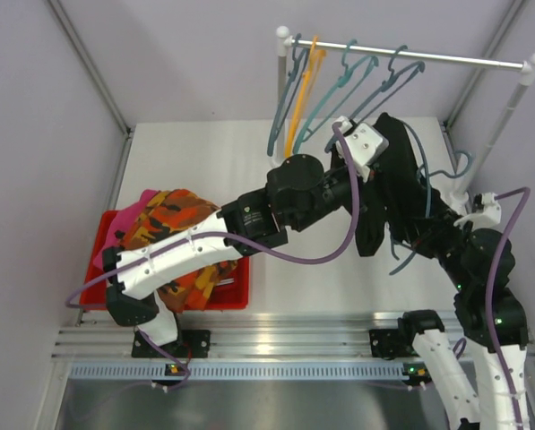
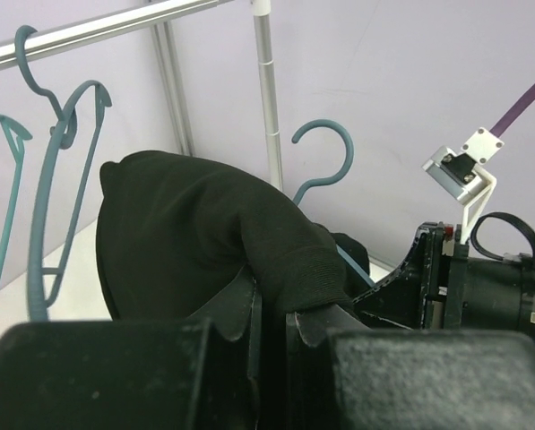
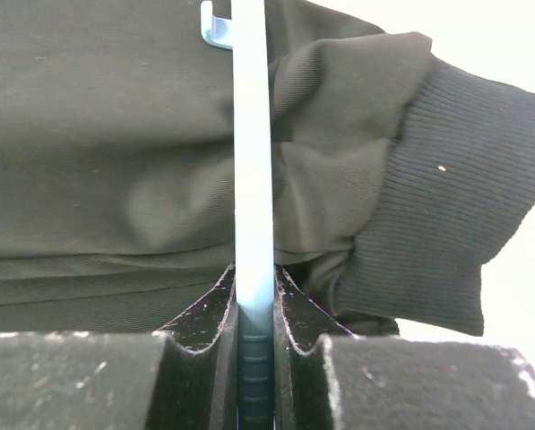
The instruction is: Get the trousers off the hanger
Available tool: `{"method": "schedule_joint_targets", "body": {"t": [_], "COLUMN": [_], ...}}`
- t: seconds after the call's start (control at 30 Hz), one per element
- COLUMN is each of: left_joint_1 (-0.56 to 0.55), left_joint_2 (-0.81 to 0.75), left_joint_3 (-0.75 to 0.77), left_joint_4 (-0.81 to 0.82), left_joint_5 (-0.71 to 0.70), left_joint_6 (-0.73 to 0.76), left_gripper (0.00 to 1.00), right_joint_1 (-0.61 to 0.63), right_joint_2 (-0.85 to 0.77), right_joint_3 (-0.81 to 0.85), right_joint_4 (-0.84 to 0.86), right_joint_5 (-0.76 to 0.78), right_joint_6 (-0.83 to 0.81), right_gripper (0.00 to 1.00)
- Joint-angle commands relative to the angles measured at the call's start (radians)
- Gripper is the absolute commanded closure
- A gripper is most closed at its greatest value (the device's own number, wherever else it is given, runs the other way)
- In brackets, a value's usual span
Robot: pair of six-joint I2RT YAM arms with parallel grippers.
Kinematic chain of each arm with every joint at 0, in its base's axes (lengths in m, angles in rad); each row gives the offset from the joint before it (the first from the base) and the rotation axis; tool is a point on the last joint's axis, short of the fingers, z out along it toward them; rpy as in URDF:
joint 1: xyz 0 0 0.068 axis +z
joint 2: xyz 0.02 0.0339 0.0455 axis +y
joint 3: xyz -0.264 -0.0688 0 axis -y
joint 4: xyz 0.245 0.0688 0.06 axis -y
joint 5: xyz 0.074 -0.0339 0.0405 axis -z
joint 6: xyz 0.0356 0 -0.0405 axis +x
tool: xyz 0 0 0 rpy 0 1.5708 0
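Note:
The plain black trousers point(image 1: 382, 193) hang bunched on a teal hanger point(image 1: 465, 164) held above the right side of the table. My left gripper point(image 2: 271, 309) is shut on a fold of the black trousers point(image 2: 186, 233), just below the hanger's hook point(image 2: 325, 148). In the right wrist view my right gripper point(image 3: 254, 309) is shut on the pale blue bar of the hanger point(image 3: 253, 161), with the trousers point(image 3: 115, 134) draped behind it and a ribbed cuff at the right. Both sets of jaws are hidden by cloth and arms in the top view.
A red bin point(image 1: 97, 288) at the left holds orange camouflage trousers point(image 1: 173, 219) and pink cloth. A white rail point(image 1: 410, 55) at the back carries several bare teal hangers and an orange hanger point(image 1: 310, 67). Grey walls close both sides.

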Motion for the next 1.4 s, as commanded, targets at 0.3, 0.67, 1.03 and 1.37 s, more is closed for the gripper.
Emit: {"method": "schedule_joint_targets", "body": {"t": [0.3, 0.67, 1.03, 1.37], "left_joint_1": [0.002, 0.002, 0.002, 0.002], "left_joint_2": [-0.164, -0.207, -0.261, -0.298], "left_joint_3": [0.199, 0.238, 0.23, 0.244], "left_joint_4": [0.208, 0.179, 0.176, 0.098], "left_joint_5": [0.014, 0.056, 0.016, 0.012], "left_joint_6": [-0.01, -0.007, 0.047, 0.063], "left_gripper": [1.0, 1.0, 1.0, 1.0], "right_joint_1": [0.006, 0.006, 0.006, 0.006], "right_joint_2": [0.071, 0.045, 0.088, 0.062], "right_joint_3": [-0.021, -0.113, -0.058, -0.05], "right_joint_4": [-0.087, -0.17, -0.313, -0.287], "right_joint_5": [0.064, 0.108, 0.286, 0.251], "right_joint_6": [0.029, 0.05, -0.075, -0.083], "right_gripper": [1.0, 1.0, 1.0, 1.0]}}
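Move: The black trousers, still caught on the blue hanger in the right fingers, have their middle about 9 cm left of the right hand, 3 cm ahead and 8 cm above. The left hand already grips their upper end; the red tray they are meant for lies some 39 cm to its left, level fore and aft, 46 cm below. The held hanger's middle is 13 cm right, 2 cm ahead and 15 cm below it; the nearest hung empty hanger is straight ahead about 15 cm, 3 cm higher. The black trousers are first tugged a little left, then swept swiftly up and left off the hanger, about 20 cm each way and slightly back, the left fingers keeping their grip and tilting up some 30 degrees. The right hand keeps hold of the hanger and draws it down about 10 cm, slightly right and back, its wrist tipping down. ##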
